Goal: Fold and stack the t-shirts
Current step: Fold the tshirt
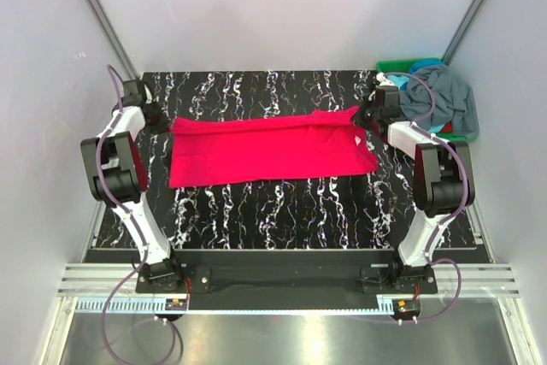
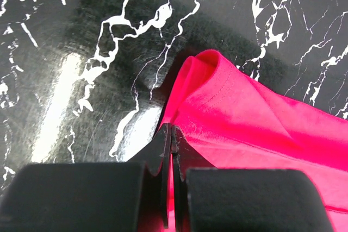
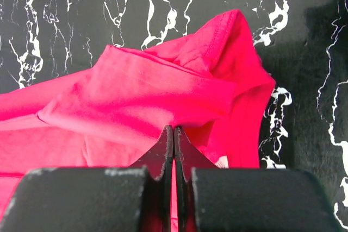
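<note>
A magenta t-shirt (image 1: 269, 150) lies spread flat across the black marbled table (image 1: 282, 207), long side running left to right. My left gripper (image 1: 162, 120) is at its far left corner and is shut on the cloth edge (image 2: 217, 74); the left wrist view shows pink between the fingertips of that gripper (image 2: 172, 130). My right gripper (image 1: 362, 117) is at the far right corner. There too the right gripper (image 3: 174, 130) is shut on a bunched fold of the shirt (image 3: 163, 91). A slate grey-blue t-shirt (image 1: 446, 98) is heaped in a bin at the far right, with a bit of light teal-blue cloth (image 1: 398, 81) beside it.
The green plastic bin (image 1: 395, 66) stands at the table's far right corner, partly over the edge. White walls close in the back and both sides. Both arm bases sit on the rail at the near edge.
</note>
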`<action>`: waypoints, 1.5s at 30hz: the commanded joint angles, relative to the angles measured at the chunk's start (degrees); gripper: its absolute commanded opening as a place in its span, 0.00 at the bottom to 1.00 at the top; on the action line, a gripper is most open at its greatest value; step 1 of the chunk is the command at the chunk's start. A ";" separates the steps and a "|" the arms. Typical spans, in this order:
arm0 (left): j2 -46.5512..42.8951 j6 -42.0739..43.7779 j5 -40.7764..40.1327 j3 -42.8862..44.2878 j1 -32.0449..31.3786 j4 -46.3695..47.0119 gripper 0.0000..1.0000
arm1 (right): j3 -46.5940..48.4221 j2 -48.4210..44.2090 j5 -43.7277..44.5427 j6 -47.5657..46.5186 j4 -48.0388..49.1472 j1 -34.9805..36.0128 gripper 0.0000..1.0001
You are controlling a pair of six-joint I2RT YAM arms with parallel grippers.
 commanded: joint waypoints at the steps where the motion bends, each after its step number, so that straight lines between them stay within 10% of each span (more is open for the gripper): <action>1: -3.98 1.23 -2.92 -0.62 0.52 0.54 0.00 | 0.65 -4.24 0.74 0.22 3.59 -0.34 0.00; 28: -6.00 -0.62 -7.31 -9.41 -0.79 -3.86 0.00 | -10.77 -7.93 -1.46 3.29 5.61 -0.34 0.00; 36: -10.03 -0.79 -11.00 -10.20 -1.15 -5.53 0.44 | -12.18 -12.75 -4.00 2.86 3.16 -0.25 0.23; 45: -14.97 -2.11 -7.77 -7.48 -2.99 -3.35 0.49 | -11.65 -20.84 -4.18 8.39 -5.64 -0.25 0.36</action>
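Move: Both hands still pinch the top layer's edge of the red t-shirt. The spot for laying it down is about 6 cm back from the left hand and 3 below, and some 5 cm back from the right and 2 below. The shirt's near edge lies about 20 cm back of each. The fold's far left corner is roughly 4 cm ahead of the left hand and 2 right. From the right hand, the green bin is about 24 cm right and 4 ahead. Keeping their pinch on the edge, both hands lift it, the left about 2 cm and the right nearly 5, then draw it back and down over the lower layer. Near the shirt they open and let go, the left tipped some 10 degrees further down, and both rise clear empty, 6–7 cm nearer the base than at the start. ##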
